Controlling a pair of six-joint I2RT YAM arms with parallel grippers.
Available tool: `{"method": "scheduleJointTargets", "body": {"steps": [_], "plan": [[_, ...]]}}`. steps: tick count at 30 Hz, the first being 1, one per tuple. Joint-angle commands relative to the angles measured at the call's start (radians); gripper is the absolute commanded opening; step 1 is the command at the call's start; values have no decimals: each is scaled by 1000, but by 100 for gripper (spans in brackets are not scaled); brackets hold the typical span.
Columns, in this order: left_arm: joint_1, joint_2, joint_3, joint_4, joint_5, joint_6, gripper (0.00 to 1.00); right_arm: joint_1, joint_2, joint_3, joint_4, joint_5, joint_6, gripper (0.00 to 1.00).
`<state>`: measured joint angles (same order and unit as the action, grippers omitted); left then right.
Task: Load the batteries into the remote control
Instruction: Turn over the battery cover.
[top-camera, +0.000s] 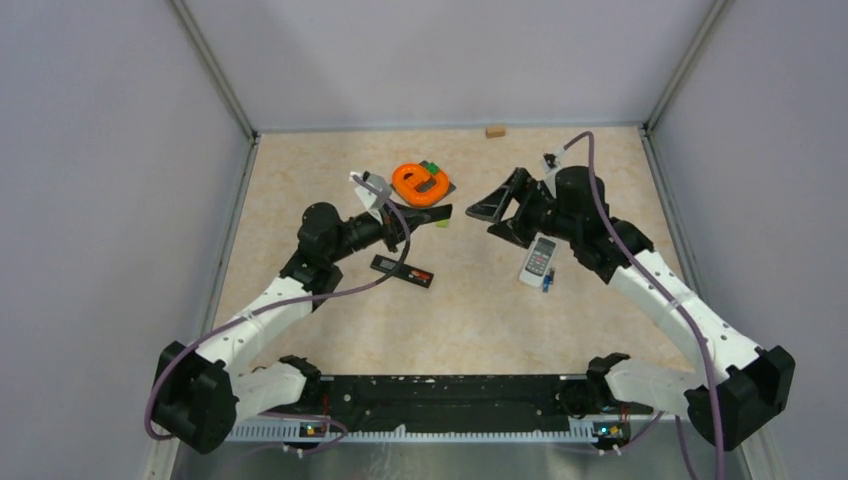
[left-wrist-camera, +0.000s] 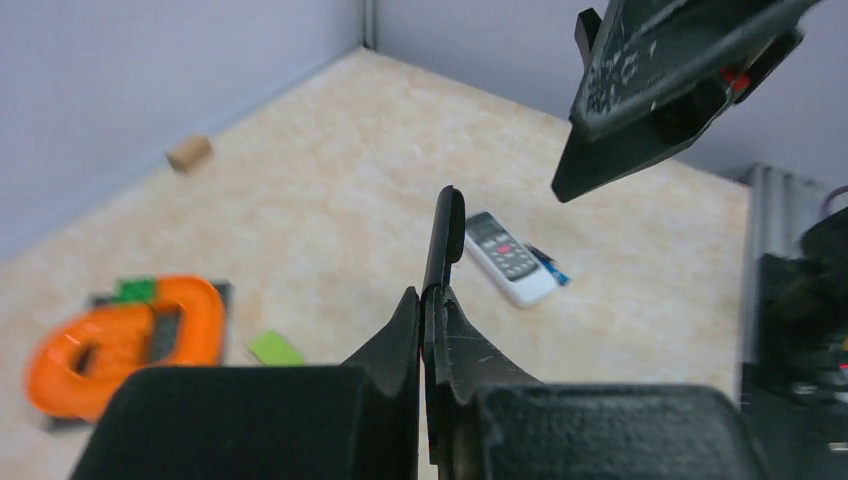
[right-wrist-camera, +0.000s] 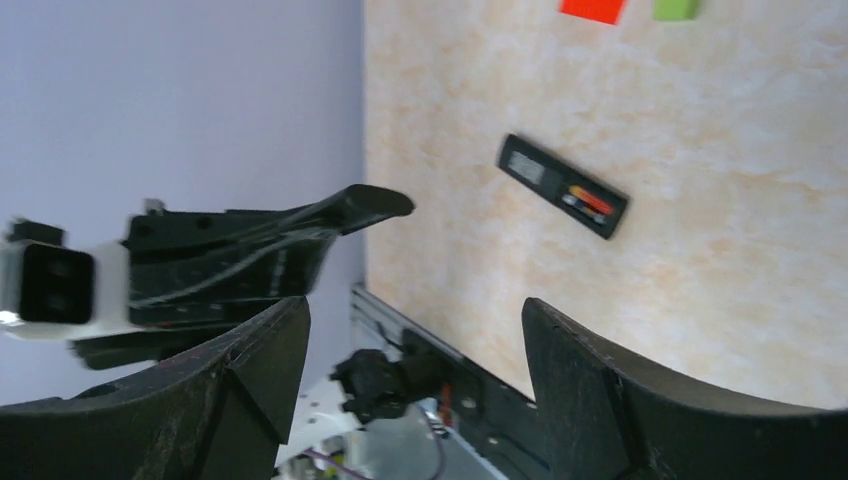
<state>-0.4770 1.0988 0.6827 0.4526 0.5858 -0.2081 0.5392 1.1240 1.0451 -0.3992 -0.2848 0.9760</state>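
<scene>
A black remote control (top-camera: 402, 271) lies face down mid-table, its compartment open (right-wrist-camera: 563, 186) with an orange-red battery (right-wrist-camera: 592, 202) showing inside. A white remote (top-camera: 538, 257) lies to the right with a blue battery (top-camera: 548, 283) at its near end; the remote (left-wrist-camera: 505, 258) and battery (left-wrist-camera: 548, 266) also show in the left wrist view. My left gripper (top-camera: 440, 212) hangs above the table, shut (left-wrist-camera: 428, 295) on a thin black cover plate (left-wrist-camera: 443, 235). My right gripper (top-camera: 493, 205) faces it, open (right-wrist-camera: 415, 310) and holding nothing.
An orange ring toy (top-camera: 420, 183) with green blocks sits behind the left gripper. A loose green block (left-wrist-camera: 275, 348) lies beside it. A small cork (top-camera: 494, 131) rests at the back wall. Red (right-wrist-camera: 592, 8) and green (right-wrist-camera: 675, 8) blocks show in the right wrist view.
</scene>
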Motion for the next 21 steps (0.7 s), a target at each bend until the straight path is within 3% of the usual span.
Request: {"method": "scheduleJointTargets", "body": {"steps": [1, 6, 12, 21], "plan": [[-12, 15, 21, 229, 6, 369, 0, -16, -22, -17, 180, -103, 283, 78], [-33, 58, 113, 163, 65, 701, 0, -15, 34, -22, 344, -122, 504, 75], [-61, 65, 132, 148, 61, 944, 0, -14, 105, 28, 433, -114, 623, 70], [-101, 55, 122, 120, 49, 1113, 1, -15, 140, -6, 548, -155, 704, 40]]}}
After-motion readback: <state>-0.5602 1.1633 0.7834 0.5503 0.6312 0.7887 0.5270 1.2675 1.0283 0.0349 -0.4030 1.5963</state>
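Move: My left hand already pinches the battery cover, which sticks out about 3 cm to its right and 1 cm ahead; my open right fingers wait roughly 12 cm to its right and 2 cm back. From the right hand the cover's middle is about 9 cm left and 3 cm ahead, nearly level. Some 26 cm below both, the black remote control lies 3 cm ahead and 6 cm left of my left hand, and the green block 18 cm ahead and 4 cm right of that hand. I roll my left hand about 60 degrees around its own fingers, the forward side turning up, still pinching the battery cover and lifting it some 6 cm. Meanwhile I raise my right hand about 6 cm, then carry it left and forward to the cover's free end, its fingers tilting up to level as they close to roughly half open, not yet gripping. ##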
